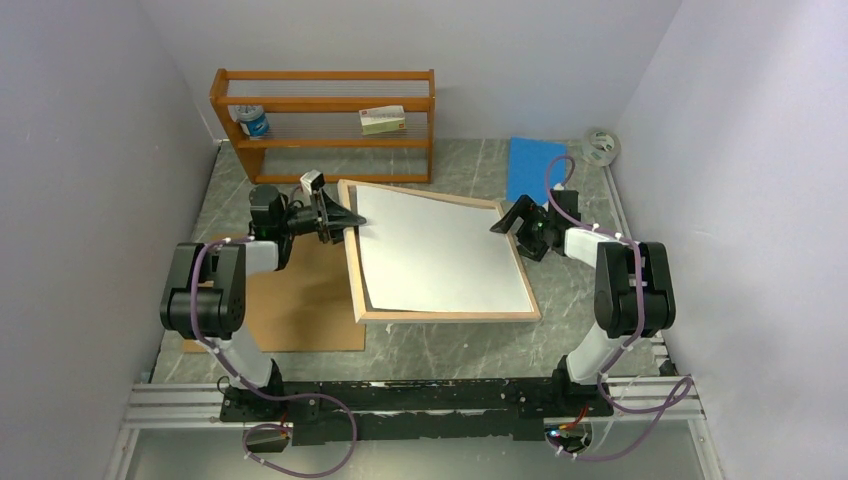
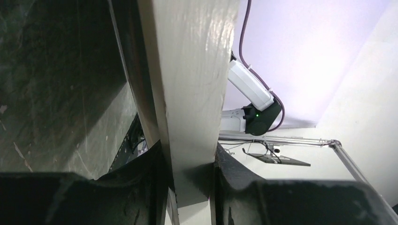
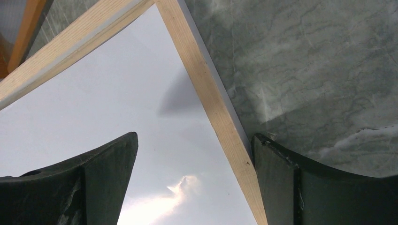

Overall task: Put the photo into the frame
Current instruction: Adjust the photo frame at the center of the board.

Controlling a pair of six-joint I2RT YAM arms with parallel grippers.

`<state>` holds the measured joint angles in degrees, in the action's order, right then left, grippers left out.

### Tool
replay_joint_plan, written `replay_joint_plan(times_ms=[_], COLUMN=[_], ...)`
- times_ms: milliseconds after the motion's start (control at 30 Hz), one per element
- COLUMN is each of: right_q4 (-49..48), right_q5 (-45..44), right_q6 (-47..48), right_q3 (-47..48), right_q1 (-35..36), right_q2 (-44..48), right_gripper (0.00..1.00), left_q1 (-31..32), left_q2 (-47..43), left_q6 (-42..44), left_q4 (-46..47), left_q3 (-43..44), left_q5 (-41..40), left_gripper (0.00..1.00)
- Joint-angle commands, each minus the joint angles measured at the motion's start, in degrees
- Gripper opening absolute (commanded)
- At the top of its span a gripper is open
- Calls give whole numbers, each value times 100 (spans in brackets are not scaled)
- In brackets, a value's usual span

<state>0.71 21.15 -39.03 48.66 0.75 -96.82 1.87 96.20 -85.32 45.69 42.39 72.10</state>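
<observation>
The frame is tilted, its left side lifted off the table, with its light wood reverse up. The photo rests on it, plain white reverse up, slightly askew, with its lower left corner inside the rail. My left gripper is shut on the frame's upper left rail; in the left wrist view the pale rail is clamped between the fingers of the left gripper. My right gripper is open at the frame's upper right corner. In the right wrist view the right gripper straddles the wooden rail and the photo's edge.
An orange shelf rack at the back holds a can and a small box. A brown backing board lies left of the frame under my left arm. A blue pad and a tape roll sit at the back right.
</observation>
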Motion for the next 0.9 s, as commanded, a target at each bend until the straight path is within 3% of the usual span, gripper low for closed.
replay_joint_plan(times_ms=[0,67,267,333,400,433,533,600,867], right_q4=[229,297,465,514,645,717,841,883,831], right_q5=[69,-11,-194,-311,-543,-659,-1083,-1275,-1689], right_q6=[-41,-10,63,94,188,225,365,447,451], right_q3=[-180,-141,-103,-111,-104,-99,-188,-275,-547], right_q1=[54,55,55,50,48,54,65,65,64], right_q2=[-174,-125,-83,-77,-66,-39,151,232,616], right_gripper=[94,94,94,94,94,94,94,94,95], left_q1=[27,24,26,29,32,29,41,44,67], left_q2=[220,148,-225,-284,-396,-448,-402,-217,-113], left_q6=[-1011,-772,553,773,1463,2080,4135,4990,5986], left_q4=[1491,1176,-915,-1406,-2511,-3518,-6572,-7794,-9168], left_q3=[-115,-90,355,486,632,806,1565,1960,2404], left_q5=[125,106,146,217,177,109,-195,-287,-702], left_gripper=[32,32,36,48,61,66,74,76,85])
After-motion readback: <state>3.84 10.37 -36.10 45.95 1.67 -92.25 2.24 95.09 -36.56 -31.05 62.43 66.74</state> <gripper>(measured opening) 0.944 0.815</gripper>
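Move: The left hand already pinches the raised left rail of the photo frame; the frame's middle is about 18 cm to its right, 3 cm back and 7 cm lower. The cardboard lies roughly 15 cm left, 8 cm back and 18 cm below. From the right hand, the frame's middle is some 15 cm left, 5 cm back and 5 cm higher; the blue sheet is about 16 cm ahead, 4 cm right and slightly lower. The pinch on the raised left rail ends: after a brief hold the left fingers open wide, then the hand sinks and draws back about 2.5 cm each, its right-pointing fingers tipping down. The right hand, one finger against the outside of the right rail, first stays put, then slides off to the right and somewhat back, about 3 cm, fingers still wide open. ##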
